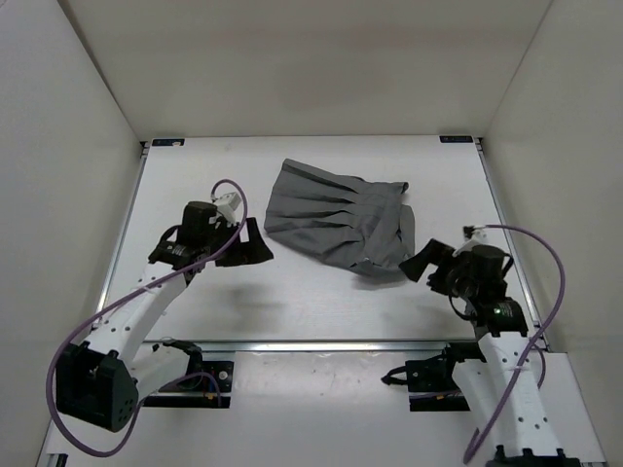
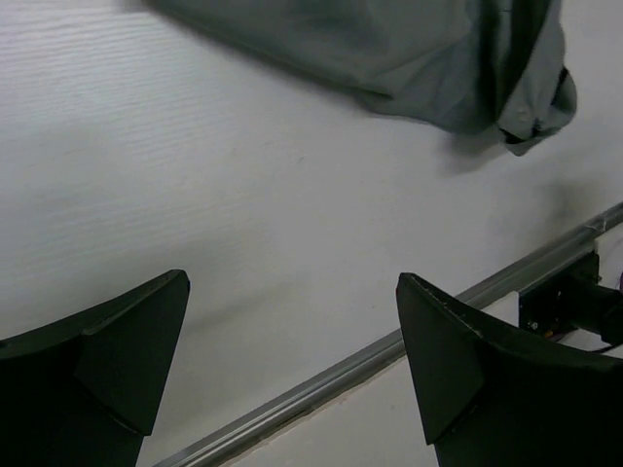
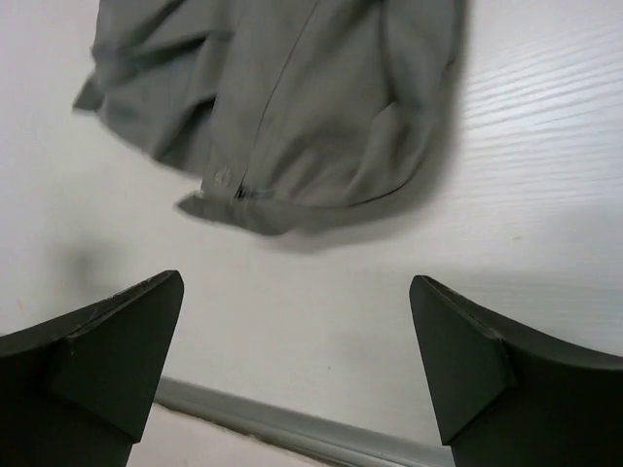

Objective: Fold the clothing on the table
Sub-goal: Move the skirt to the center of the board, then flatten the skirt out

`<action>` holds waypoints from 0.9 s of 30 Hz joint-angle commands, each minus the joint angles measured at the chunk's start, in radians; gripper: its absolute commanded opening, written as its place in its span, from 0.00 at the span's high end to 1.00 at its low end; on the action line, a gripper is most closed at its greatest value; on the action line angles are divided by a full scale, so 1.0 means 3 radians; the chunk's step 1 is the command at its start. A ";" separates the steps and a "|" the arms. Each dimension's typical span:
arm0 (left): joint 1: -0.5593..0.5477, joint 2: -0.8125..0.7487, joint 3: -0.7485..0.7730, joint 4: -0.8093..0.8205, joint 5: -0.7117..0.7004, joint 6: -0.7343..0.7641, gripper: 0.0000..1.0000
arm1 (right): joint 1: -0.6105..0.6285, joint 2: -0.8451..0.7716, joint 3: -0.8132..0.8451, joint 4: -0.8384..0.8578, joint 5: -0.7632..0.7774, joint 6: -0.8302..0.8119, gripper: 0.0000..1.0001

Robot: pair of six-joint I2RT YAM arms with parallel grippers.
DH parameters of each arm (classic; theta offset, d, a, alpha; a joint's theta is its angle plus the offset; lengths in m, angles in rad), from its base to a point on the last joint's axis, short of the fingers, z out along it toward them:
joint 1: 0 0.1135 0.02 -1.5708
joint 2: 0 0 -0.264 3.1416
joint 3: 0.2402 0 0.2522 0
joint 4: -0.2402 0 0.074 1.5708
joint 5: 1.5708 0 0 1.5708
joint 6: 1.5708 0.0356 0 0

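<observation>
The clothing (image 1: 336, 222) is a mid-grey garment with pleat-like wrinkles, lying crumpled on the white table (image 1: 195, 175) right of centre. My left gripper (image 1: 255, 243) hovers just left of its near-left edge, open with nothing between the fingers. In the left wrist view the clothing (image 2: 389, 49) fills the top, well beyond the open left gripper (image 2: 292, 282). My right gripper (image 1: 423, 261) sits just off the garment's near-right corner, open and empty. In the right wrist view the clothing (image 3: 292, 97), with a seam and folded hem, lies a short way ahead of the right gripper (image 3: 297, 280).
White walls enclose the table on the left, back and right. A metal rail (image 1: 341, 343) runs along the near edge, with black mounts (image 1: 428, 375) by the arm bases. Purple cables (image 1: 555, 263) loop off both arms. Black corner brackets (image 1: 456, 139) mark the far corners.
</observation>
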 commanded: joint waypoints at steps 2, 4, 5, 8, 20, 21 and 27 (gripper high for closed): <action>-0.0480 0.0334 0.0432 0.0520 0.0152 -0.0153 0.01 | -0.0651 0.0366 0.0279 -0.0004 -0.0601 -0.0089 0.02; -0.0537 0.0605 0.0734 0.0617 0.0192 -0.0179 0.01 | -0.0470 0.0489 0.0493 0.0103 -0.0338 -0.0094 0.02; -0.0537 0.0783 0.0821 0.0688 0.0233 -0.0199 0.01 | -0.0357 0.0556 0.0565 0.0204 -0.0078 -0.0109 0.01; -0.0552 0.1284 0.1479 0.0664 0.0253 -0.0154 0.01 | 0.0149 0.0948 0.0830 0.0241 0.0369 -0.0257 0.01; -0.1033 0.3760 0.4405 0.0416 0.0366 -0.0112 0.01 | -0.0422 0.1748 0.1598 0.0180 0.0651 -0.0595 0.01; -0.1074 0.3827 0.4452 0.0519 0.0401 -0.0239 0.02 | -0.0433 0.1732 0.1568 0.0180 0.0676 -0.0661 0.01; -0.1436 0.4415 0.4830 0.0960 0.0030 -0.0364 0.02 | -0.0279 0.1687 0.1476 0.0062 0.0958 -0.0734 0.01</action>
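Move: From the left gripper, the skirt's far right corner lies about 25 cm ahead and 38 cm to the right; the skirt's middle is some 14 cm ahead and 23 cm right, and its near right corner 36 cm right and 3 cm back. From the right gripper, that near corner is roughly 8 cm left and 2 cm ahead, the far right corner 30 cm ahead and 4 cm left. The cloth lies about 12 cm below both hands. Bring the left gripper, fingers open, about 30 cm right and 20 cm forward over the skirt towards its far right corner, arching up and then sinking late, the wrist turning clockwise some 20 degrees. Meanwhile move the open right gripper forward about 11 cm beside the skirt's right edge, with some drift right and up, rolling its left side down. ##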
